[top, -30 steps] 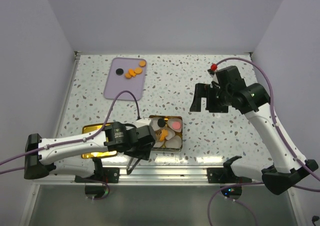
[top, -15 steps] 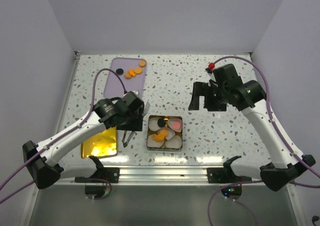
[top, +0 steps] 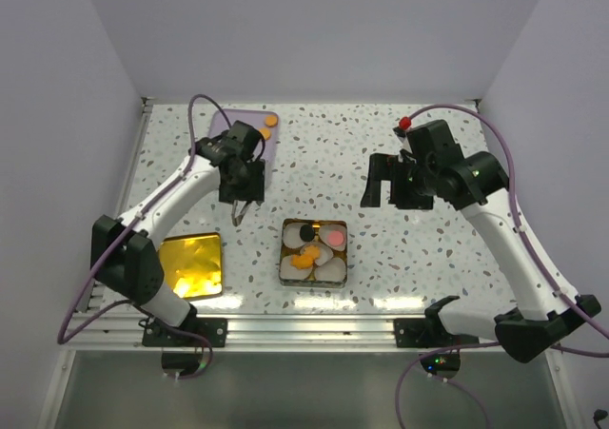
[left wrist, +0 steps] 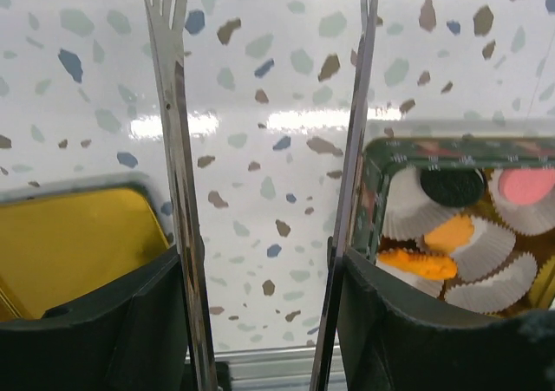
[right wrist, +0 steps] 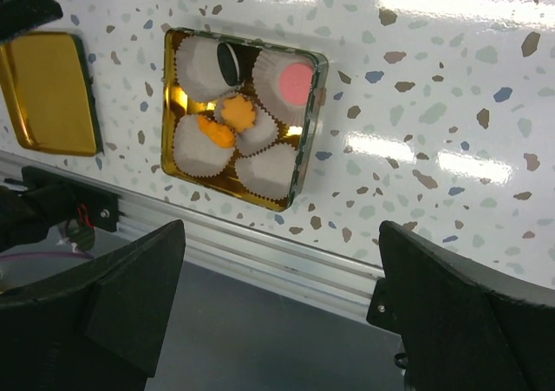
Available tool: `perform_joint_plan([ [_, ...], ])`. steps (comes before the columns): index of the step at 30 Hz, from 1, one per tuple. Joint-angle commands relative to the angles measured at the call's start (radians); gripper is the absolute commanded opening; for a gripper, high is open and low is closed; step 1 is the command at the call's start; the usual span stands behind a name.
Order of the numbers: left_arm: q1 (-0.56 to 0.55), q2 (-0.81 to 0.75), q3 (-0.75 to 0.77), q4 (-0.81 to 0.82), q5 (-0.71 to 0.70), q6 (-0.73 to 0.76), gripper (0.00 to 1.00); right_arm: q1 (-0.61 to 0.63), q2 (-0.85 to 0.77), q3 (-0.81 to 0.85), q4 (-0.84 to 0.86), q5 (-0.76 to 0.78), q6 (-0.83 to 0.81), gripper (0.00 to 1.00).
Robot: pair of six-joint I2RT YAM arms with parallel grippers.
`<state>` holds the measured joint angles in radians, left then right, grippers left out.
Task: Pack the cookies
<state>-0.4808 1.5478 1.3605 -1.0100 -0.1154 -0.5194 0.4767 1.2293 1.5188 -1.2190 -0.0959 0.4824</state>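
Note:
The cookies are in two places. A black (top: 304, 231), a pink (top: 335, 236) and orange ones (top: 306, 256) lie in white paper cups inside the open square tin (top: 283, 258). Orange ones (top: 269, 123) show on the purple tray (top: 217, 118), which my left arm mostly hides. My left gripper (top: 244, 187) hovers at the tray's near edge, part open, holding metal tongs (left wrist: 179, 148) whose tips (top: 238, 216) point toward the tin with nothing between them. The left wrist view shows the tin (left wrist: 373, 179) at right. My right gripper (top: 388, 187) hangs open and empty, right of the tin.
The tin's gold lid (top: 190, 265) lies flat to the left of the tin, near the front rail (top: 314, 329). White walls close the table on three sides. A red knob (top: 406, 125) sits on the right arm's wrist.
My left arm has swung from the tin's front left side back toward the purple tray, carrying the tongs. The right arm has barely moved.

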Motion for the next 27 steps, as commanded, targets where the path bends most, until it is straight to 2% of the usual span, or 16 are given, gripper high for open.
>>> perform_joint_plan([
  [1, 0.067, 0.064, 0.078, 0.06, 0.036, 0.097, 0.63, -0.003, 0.008, 0.049, -0.022, 0.033, 0.002, 0.97],
  [15, 0.215, 0.347, 0.251, 0.11, 0.098, 0.203, 0.63, -0.004, 0.11, 0.113, -0.046, 0.074, -0.019, 0.97],
  [27, 0.242, 0.558, 0.475, 0.067, 0.108, 0.246, 0.62, -0.003, 0.22, 0.182, -0.033, 0.094, -0.041, 0.97],
])
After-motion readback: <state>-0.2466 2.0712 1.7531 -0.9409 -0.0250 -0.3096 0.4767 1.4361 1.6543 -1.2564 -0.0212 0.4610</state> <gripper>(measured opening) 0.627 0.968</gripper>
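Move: The left hand, empty and half open, is heading for the nearest orange cookie of the pair on the purple tray, about 28 cm ahead, 3 cm to its left and 13 cm below. At the same depth, its partner orange cookie lies about 31 cm ahead and 2 cm left, the black cookie some 32 cm ahead and 9 cm left, and another orange cookie about 33 cm ahead and 2 cm right. From the right hand the nearest orange cookie lies some 35 cm ahead, 38 cm left and 26 cm below. The left hand goes on forward about 14 cm while sinking some 7 cm and easing a little to its left early on, coming in over the near part of the purple tray towards the orange cookies, its fingers still half open, pointing steeply down and touching nothing. Meanwhile the empty right hand, wide open and high above the table, drifts about 4 cm forward and slightly down, its wrist tilting by under ten degrees. ##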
